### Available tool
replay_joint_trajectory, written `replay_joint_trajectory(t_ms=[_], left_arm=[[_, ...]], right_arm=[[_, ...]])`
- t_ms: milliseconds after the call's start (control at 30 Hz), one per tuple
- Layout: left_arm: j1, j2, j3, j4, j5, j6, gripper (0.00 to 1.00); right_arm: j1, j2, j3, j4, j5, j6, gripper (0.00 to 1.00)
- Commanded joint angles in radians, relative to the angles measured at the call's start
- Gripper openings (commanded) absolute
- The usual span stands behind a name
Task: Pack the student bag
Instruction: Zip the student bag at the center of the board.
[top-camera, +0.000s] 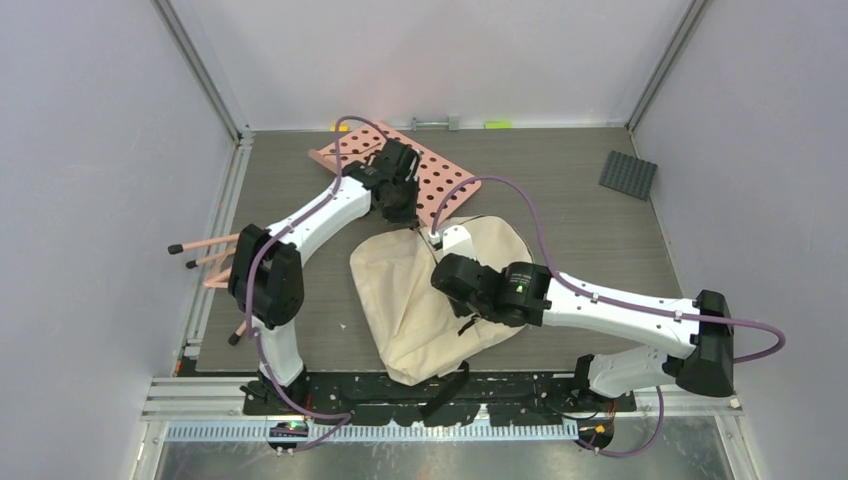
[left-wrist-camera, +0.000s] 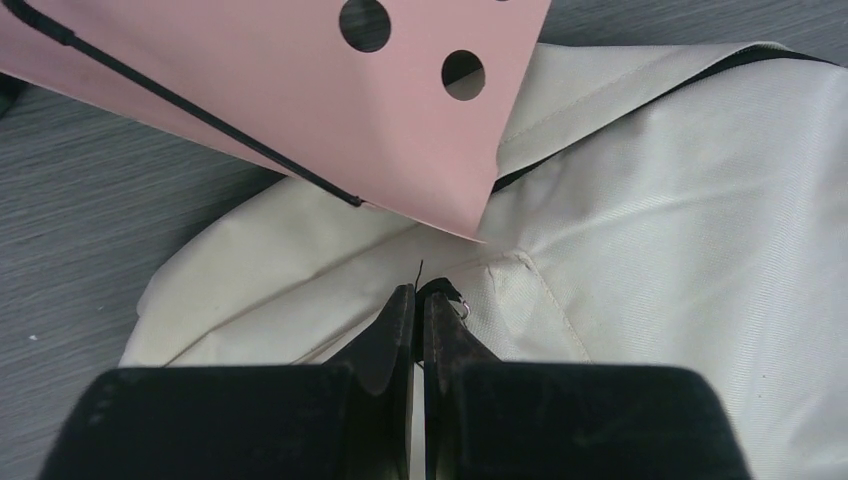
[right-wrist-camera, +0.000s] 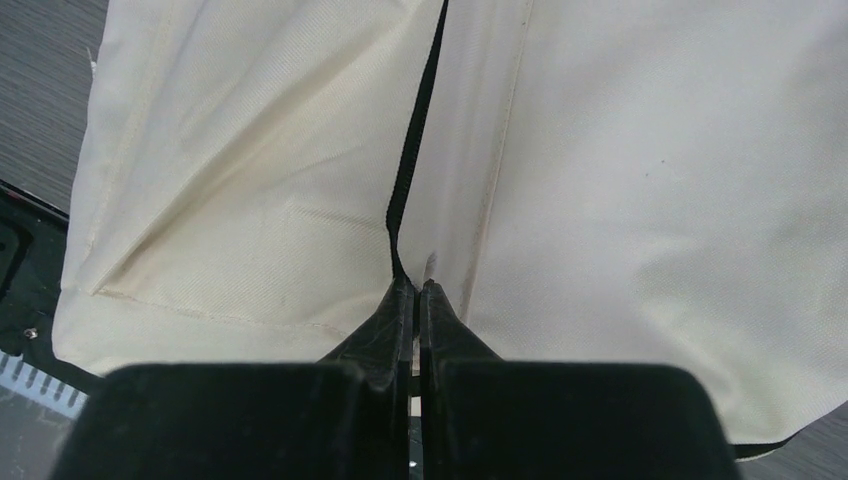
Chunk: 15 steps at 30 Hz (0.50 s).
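Note:
The student bag (top-camera: 400, 300), a cream fabric backpack with black zippers, lies flat in the middle of the table. My left gripper (top-camera: 405, 212) is at the bag's far edge, beside the pink perforated board (top-camera: 435, 175). In the left wrist view this gripper (left-wrist-camera: 418, 292) is shut on a black zipper pull (left-wrist-camera: 441, 289) with a small metal ring. My right gripper (top-camera: 450, 255) is over the bag's upper middle. In the right wrist view it (right-wrist-camera: 416, 287) is shut on the end of a black zipper line (right-wrist-camera: 405, 180) that runs across the cream fabric (right-wrist-camera: 650, 200).
The pink board's corner (left-wrist-camera: 300, 90) overlaps the bag's far edge. Several pink sticks with dark tips (top-camera: 205, 245) lie at the left table edge. A dark studded mat (top-camera: 628, 174) sits at the far right. A black strap (top-camera: 450, 385) hangs over the near rail.

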Motion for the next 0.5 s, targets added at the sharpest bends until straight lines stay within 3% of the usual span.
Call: replay_joint_trajectory(t_ms=[0,67,133,167,233,333,467], left_arm=[[0.013,-0.033,-0.027,0.184,-0.065,-0.009,0.00],[0.013,-0.058,-0.047,0.203,-0.057,-0.004,0.03],[0.013,-0.088,-0.069,0.217,-0.057,0.006,0.24],[0.013,-0.111,-0.082,0.230,-0.025,0.011,0.39],[0.013,-0.158,-0.123,0.277,0.017,0.038,0.58],[0.013,-0.248,-0.187,0.338,0.039,0.048,0.80],[0.021,-0.334,-0.228,0.338,0.013,0.071,0.91]], right_arm=[[0.011,-0.053,0.068,-0.094,-0.002,-0.034,0.01],[0.000,-0.046,0.081,-0.101,-0.004,-0.046,0.06],[-0.019,-0.049,0.093,-0.103,-0.009,-0.052,0.27],[-0.037,-0.051,0.102,-0.102,-0.012,-0.055,0.45],[-0.069,-0.060,0.120,-0.096,-0.024,-0.062,0.65],[-0.135,-0.070,0.146,-0.087,-0.049,-0.064,0.74],[-0.263,-0.066,0.164,-0.061,-0.129,-0.090,0.80]])
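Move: In the left fingers is the main zip's black pull, at the far end of the bag; the pink pegboard's middle lies about 11 cm ahead and 4 cm left, slightly lower. The right fingers pinch the bag cloth at the near part of that zip. From the right hand, the pocket zip's pull lies some 5 cm back, 4 cm right and a little below, and the main zip's pull roughly 17 cm ahead and 7 cm left. Opening wide, both hands let go almost together: the left frees the zip pull and rises straight off it about 4 cm, its fingers tipping forward some 15 degrees. The right releases the pinched cloth and lifts away about 4 cm while swinging forward and to its right, some 3 cm each, over the bag. ##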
